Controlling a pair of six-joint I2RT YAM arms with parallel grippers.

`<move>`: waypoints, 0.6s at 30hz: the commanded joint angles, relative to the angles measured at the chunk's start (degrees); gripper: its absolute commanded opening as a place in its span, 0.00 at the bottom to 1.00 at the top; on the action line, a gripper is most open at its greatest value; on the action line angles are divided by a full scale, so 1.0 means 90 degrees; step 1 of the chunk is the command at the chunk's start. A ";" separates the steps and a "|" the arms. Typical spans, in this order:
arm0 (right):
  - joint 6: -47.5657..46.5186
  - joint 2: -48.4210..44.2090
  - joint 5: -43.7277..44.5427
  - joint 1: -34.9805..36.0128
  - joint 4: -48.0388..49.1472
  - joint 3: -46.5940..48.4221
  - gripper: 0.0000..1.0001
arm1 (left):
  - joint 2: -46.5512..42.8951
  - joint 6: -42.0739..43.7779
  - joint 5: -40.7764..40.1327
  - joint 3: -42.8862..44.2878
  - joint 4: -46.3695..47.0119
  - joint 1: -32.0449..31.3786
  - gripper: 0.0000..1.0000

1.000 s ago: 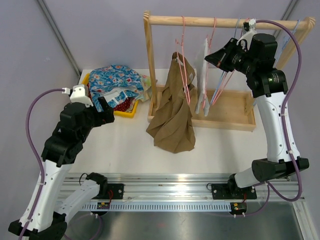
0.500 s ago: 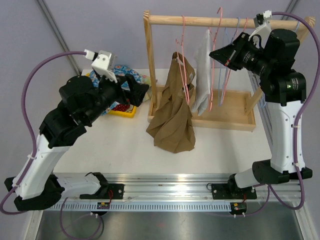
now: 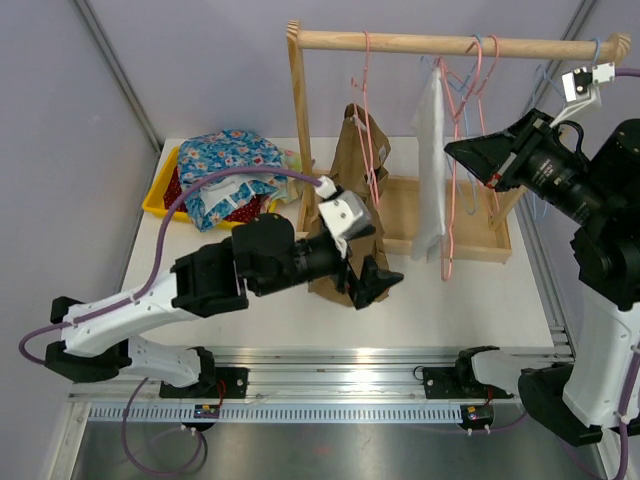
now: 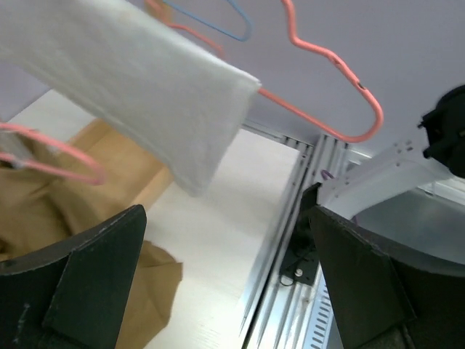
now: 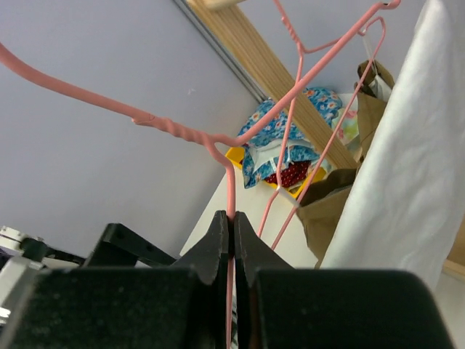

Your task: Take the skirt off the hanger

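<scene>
The white skirt [image 3: 430, 170] hangs from a pink wire hanger [image 3: 462, 150] in front of the rack's right half. My right gripper [image 3: 470, 155] is shut on that hanger's wire [image 5: 231, 182], the jaws [image 5: 232, 218] pinched flat on it, with the skirt [image 5: 407, 167] to their right. My left gripper [image 3: 375, 283] is open high over the table, by the hem of a brown garment [image 3: 350, 200]. In the left wrist view its fingers [image 4: 225, 218] are spread wide with nothing between them. The skirt [image 4: 131, 80] and the hanger [image 4: 327, 94] are above them.
The wooden rack's rail [image 3: 400, 42] carries the brown garment on its own pink hanger, plus blue hangers [image 3: 545, 75] at the right. Its wooden tray base [image 3: 470, 235] lies below. A yellow bin [image 3: 160, 185] of patterned clothes sits back left. A metal rail [image 3: 330, 365] runs along the front edge.
My left arm swung from the back left by the bin up and rightward to the middle, next to the brown garment. My right arm carried the hanger and skirt rightward.
</scene>
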 commanded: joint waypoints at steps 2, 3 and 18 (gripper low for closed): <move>0.0003 -0.0299 -0.0235 0.0022 0.0145 -0.0118 0.00 | 0.0308 0.0370 -0.0346 -0.0004 0.0999 -0.0769 0.99; 0.0012 -0.0329 -0.0254 0.0022 0.0125 -0.0148 0.00 | 0.0531 0.0380 -0.0395 0.0054 0.1019 -0.0847 0.99; -0.0173 -0.0339 -0.0606 0.0031 -0.0617 0.0760 0.00 | 0.1725 0.1171 -0.2886 0.0592 0.1429 -0.1571 0.99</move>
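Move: The white skirt hangs on the pink hanger in the right fingers, its middle some 5 cm ahead of the right hand, 3 cm left and 6 cm below. From the open left hand it lies about 13 cm ahead, 10 cm right and 4 cm higher. The hanger's near corner stands level fore-and-aft with the left hand, about 10 cm right and 5 cm up; the brown skirt hangs roughly 18 cm ahead, 4 cm left and 12 cm below. Still pinching the pink hanger, the right hand draws it about 4 cm back towards the base. Meanwhile the left hand, wide open, sweeps roughly 10 cm right and sinks some 7 cm towards the white skirt's near lower edge, first drifting back, then easing forward a little, while its fingers tip down about 10 degrees; it has not gripped the cloth. ##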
